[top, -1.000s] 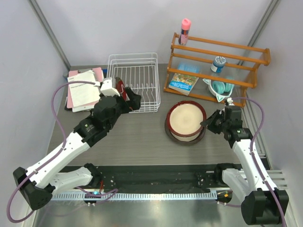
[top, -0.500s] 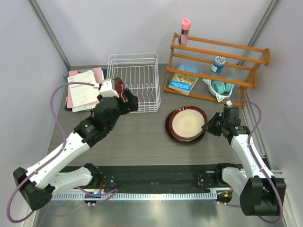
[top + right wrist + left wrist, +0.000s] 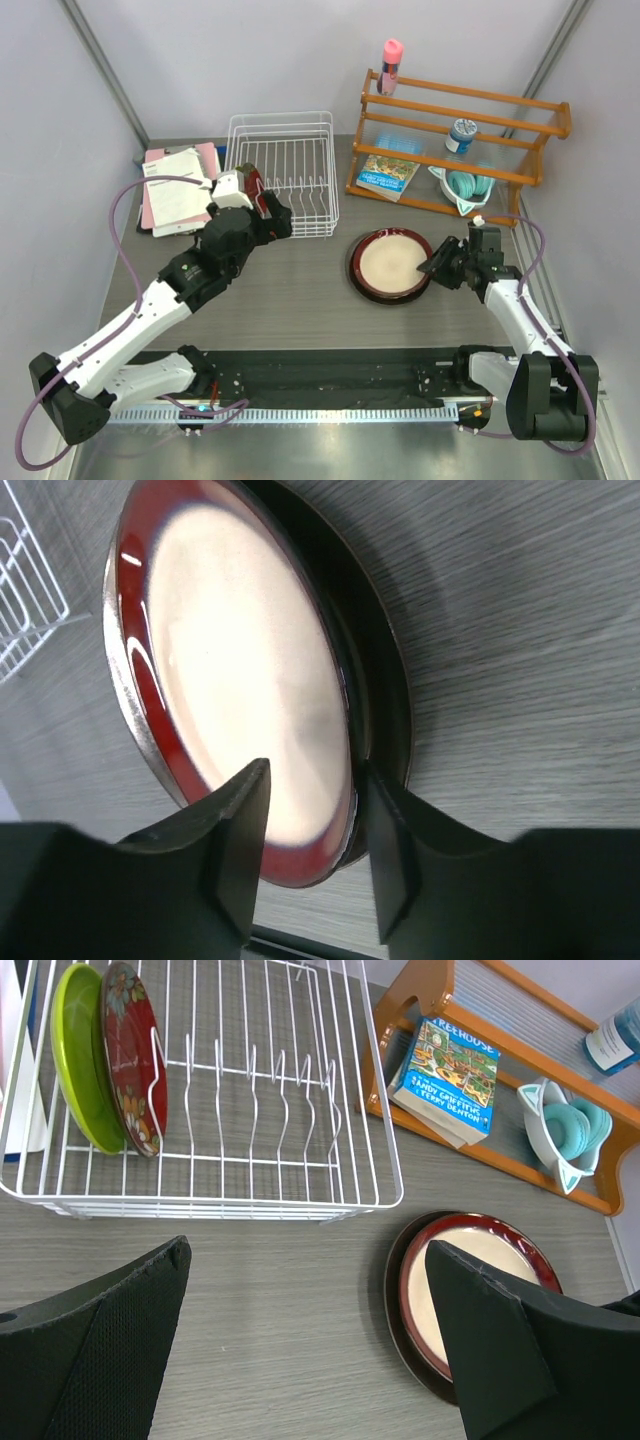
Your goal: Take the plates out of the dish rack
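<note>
The white wire dish rack (image 3: 332, 170) stands at the back left; in the left wrist view its front rim (image 3: 200, 1203) is close. The lime green plate (image 3: 75, 1060) and the red floral plate (image 3: 130, 1060) stand upright in its left end. The dark-red-rimmed cream plate (image 3: 392, 262) lies on a darker-rimmed large plate (image 3: 353, 270) on the table. My right gripper (image 3: 435, 265) is open, its fingers astride the red-rimmed plate's right rim (image 3: 240, 680). My left gripper (image 3: 280, 215) is wide open and empty just in front of the rack's left end.
An orange-brown wooden shelf (image 3: 470, 150) at the back right holds a book (image 3: 387, 175), teal bowls (image 3: 462, 185) and a can (image 3: 461, 135); a pink bottle (image 3: 391, 62) stands on top. Papers on a pink folder (image 3: 175, 190) lie left of the rack.
The red-rimmed plate has gone from raised and tilted in my right gripper to lying flat on the lower plate. The right gripper came down with it. The left gripper edged towards the rack.
</note>
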`<move>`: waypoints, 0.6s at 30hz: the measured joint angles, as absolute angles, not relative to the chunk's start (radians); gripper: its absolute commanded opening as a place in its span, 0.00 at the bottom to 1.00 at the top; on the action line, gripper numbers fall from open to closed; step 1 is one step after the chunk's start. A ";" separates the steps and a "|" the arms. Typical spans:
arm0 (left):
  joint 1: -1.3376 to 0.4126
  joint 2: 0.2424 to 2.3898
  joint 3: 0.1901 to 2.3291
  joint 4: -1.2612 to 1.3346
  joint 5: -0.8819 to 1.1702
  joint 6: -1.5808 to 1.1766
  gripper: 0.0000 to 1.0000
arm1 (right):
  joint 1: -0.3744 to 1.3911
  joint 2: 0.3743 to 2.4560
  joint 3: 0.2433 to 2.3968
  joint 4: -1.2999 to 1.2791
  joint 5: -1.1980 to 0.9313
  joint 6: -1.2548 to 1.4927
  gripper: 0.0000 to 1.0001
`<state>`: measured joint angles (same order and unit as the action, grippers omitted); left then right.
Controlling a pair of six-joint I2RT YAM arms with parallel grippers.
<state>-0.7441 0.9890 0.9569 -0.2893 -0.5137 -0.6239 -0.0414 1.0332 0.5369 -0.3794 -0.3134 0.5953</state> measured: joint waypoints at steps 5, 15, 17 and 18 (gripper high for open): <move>-0.744 1.005 0.957 -0.290 -0.513 -0.624 1.00 | -0.041 1.038 0.537 -0.367 -0.324 0.591 0.67; -0.744 1.027 0.958 -0.290 -0.521 -0.620 0.99 | -0.041 1.036 0.653 -0.479 -0.251 0.509 0.72; -0.744 1.042 0.962 -0.292 -0.533 -0.619 0.99 | -0.041 1.024 0.686 -0.494 -0.226 0.499 0.72; -0.744 1.052 0.967 -0.297 -0.542 -0.619 0.99 | -0.041 1.012 0.699 -0.499 -0.215 0.497 0.72</move>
<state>-0.7441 1.0523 0.9668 -0.2974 -0.5423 -0.6189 -0.0414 1.0119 0.6991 -0.4992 -0.2146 0.4973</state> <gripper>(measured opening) 0.993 0.715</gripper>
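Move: The red-rimmed plate's middle lies about 8 cm left of the right hand, 1 cm ahead and 2 cm below, its right rim between that hand's fingers; the brown plate is directly under it. The white basket stands some 19 cm ahead of the right hand and 9 cm to its right. From the left hand, the flowered plate in the rack is roughly 13 cm ahead, 8 cm left and 14 cm lower, the green plate 3 cm farther left. Up and off the plate, after a brief pause while its fingers go on opening to about twice their starting gap, the right hand frees the red-rimmed plate's right rim and lifts some 4.5 cm, also drawing 2 cm right and 2 cm forward, the wrist rolling and tipping up about 10 degrees. The empty left hand, wide open, sinks about 2 cm and eases slightly forward towards the flowered plate. ##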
